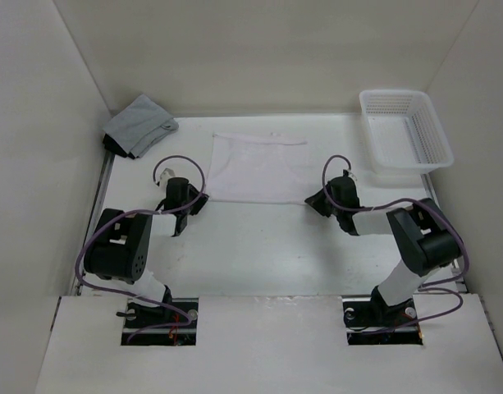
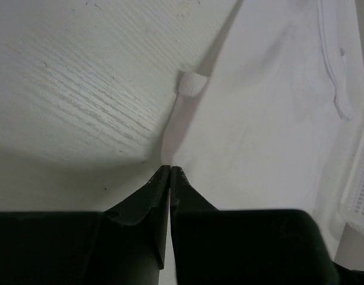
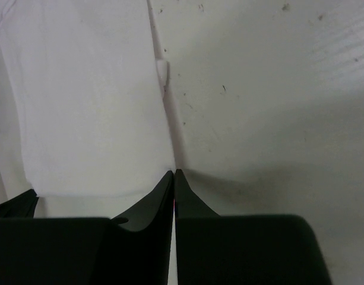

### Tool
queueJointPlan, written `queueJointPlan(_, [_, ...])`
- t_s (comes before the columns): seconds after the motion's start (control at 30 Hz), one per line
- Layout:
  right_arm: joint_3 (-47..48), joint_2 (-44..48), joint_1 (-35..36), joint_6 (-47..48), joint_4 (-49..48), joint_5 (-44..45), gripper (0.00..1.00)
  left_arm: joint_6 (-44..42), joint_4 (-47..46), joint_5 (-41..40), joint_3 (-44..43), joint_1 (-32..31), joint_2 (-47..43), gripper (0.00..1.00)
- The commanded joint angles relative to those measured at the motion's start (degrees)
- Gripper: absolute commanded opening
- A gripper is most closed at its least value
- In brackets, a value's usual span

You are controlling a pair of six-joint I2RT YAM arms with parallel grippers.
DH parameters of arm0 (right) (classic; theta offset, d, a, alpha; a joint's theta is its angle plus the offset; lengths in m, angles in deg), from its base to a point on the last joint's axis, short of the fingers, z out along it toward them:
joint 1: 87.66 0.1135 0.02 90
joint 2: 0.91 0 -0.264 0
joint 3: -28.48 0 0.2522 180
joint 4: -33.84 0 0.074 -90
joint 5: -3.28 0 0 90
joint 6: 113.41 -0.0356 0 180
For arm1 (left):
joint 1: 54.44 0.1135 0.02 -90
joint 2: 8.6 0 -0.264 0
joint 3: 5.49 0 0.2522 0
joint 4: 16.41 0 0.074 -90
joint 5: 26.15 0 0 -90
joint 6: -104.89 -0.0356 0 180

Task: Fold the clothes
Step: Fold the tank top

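The clothes [image 1: 255, 168], a plain thin white garment, lie spread flat on the table's middle, neckline towards the back. My left gripper [image 1: 202, 199] sits at the near left corner. In the left wrist view its jaws [image 2: 170, 169] are pressed together on the garment's [image 2: 271, 119] side edge, which rises slightly into the tips. My right gripper [image 1: 313, 199] sits at the near right corner. The right wrist view shows it [image 3: 174, 173] shut on the corner of the white fabric [image 3: 86, 107], whose edge runs straight into the tips.
A grey garment with a dark edge [image 1: 139, 125] lies bunched at the back left. A white plastic basket [image 1: 404, 130] stands at the back right, and its side [image 2: 360, 190] shows in the left wrist view. White walls enclose the table on three sides.
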Motion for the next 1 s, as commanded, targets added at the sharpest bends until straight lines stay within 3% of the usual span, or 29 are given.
queueJointPlan(0.0, [-2.8, 8.0, 0.6, 1.9, -3.3, 1.7, 0.04, -0.2, -2.4, 0.6, 1.9, -0.5, -9.5, 0.0])
queueJointPlan(0.1, [-4.3, 20.1, 2.5, 4.8, 3.6, 3.1, 0.04, -1.1, 3.6, 0.2, 2.8, -0.7, -22.2, 0.0])
queueJointPlan(0.23, [-2.9, 41.7, 7.8, 9.6, 20.4, 6.8, 0.04, -3.2, 17.0, -1.1, 0.6, -1.1, -42.7, 0.0])
queueJointPlan(0.37, [3.7, 61.1, 15.4, 12.1, 39.5, 13.2, 0.04, -4.3, 32.2, -2.0, -5.3, -2.8, -61.0, 0.0])
queueJointPlan(0.47, [11.2, 70.1, 24.5, 12.1, 50.9, 19.9, 0.04, -4.7, 42.9, -3.2, -11.3, -4.7, -70.9, 0.0])
queueJointPlan(0.63, [20.7, 73.1, 43.6, 10.7, 58.4, 32.1, 0.05, -5.1, 52.9, -4.5, -17.9, -5.3, -77.9, 0.0])
queueJointPlan(0.77, [19.8, 69.0, 54.5, 11.1, 57.4, 42.4, 0.06, -4.9, 53.0, -3.4, -15.7, -4.2, -77.8, 0.0])
queueJointPlan(0.87, [16.6, 64.5, 51.3, 11.4, 54.6, 41.7, 0.06, -4.8, 50.7, -3.7, -10.3, -4.0, -75.6, 0.0])
queueJointPlan(0.97, [10.4, 58.8, 36.3, 12.3, 46.0, 27.6, 0.06, -5.4, 45.9, -4.9, -3.9, -3.4, -70.6, 0.0])
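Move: Stretched between the two hands just above the table, the tank top is already pinched at its two near corners; its middle lies about 9 cm ahead and 12 cm to the right of the left hand, and about 9 cm ahead and 11 cm to the left of the right hand, a shade lower. The grey clothes lie some 19 cm ahead and 15 cm left of the left hand. The white basket stands roughly 17 cm ahead and 22 cm right of the right hand. Sweeping up together in one fast arc, both hands, still shut on the near corners, rise nearly 40 cm while pulling back some 22-25 cm towards the bases, fingers tipping up by 40-50 degrees. Then they turn round and start down and forward again, about 8 cm lower, the fingers beginning to dip; the right hand also swings about 20 degrees counter-clockwise. ##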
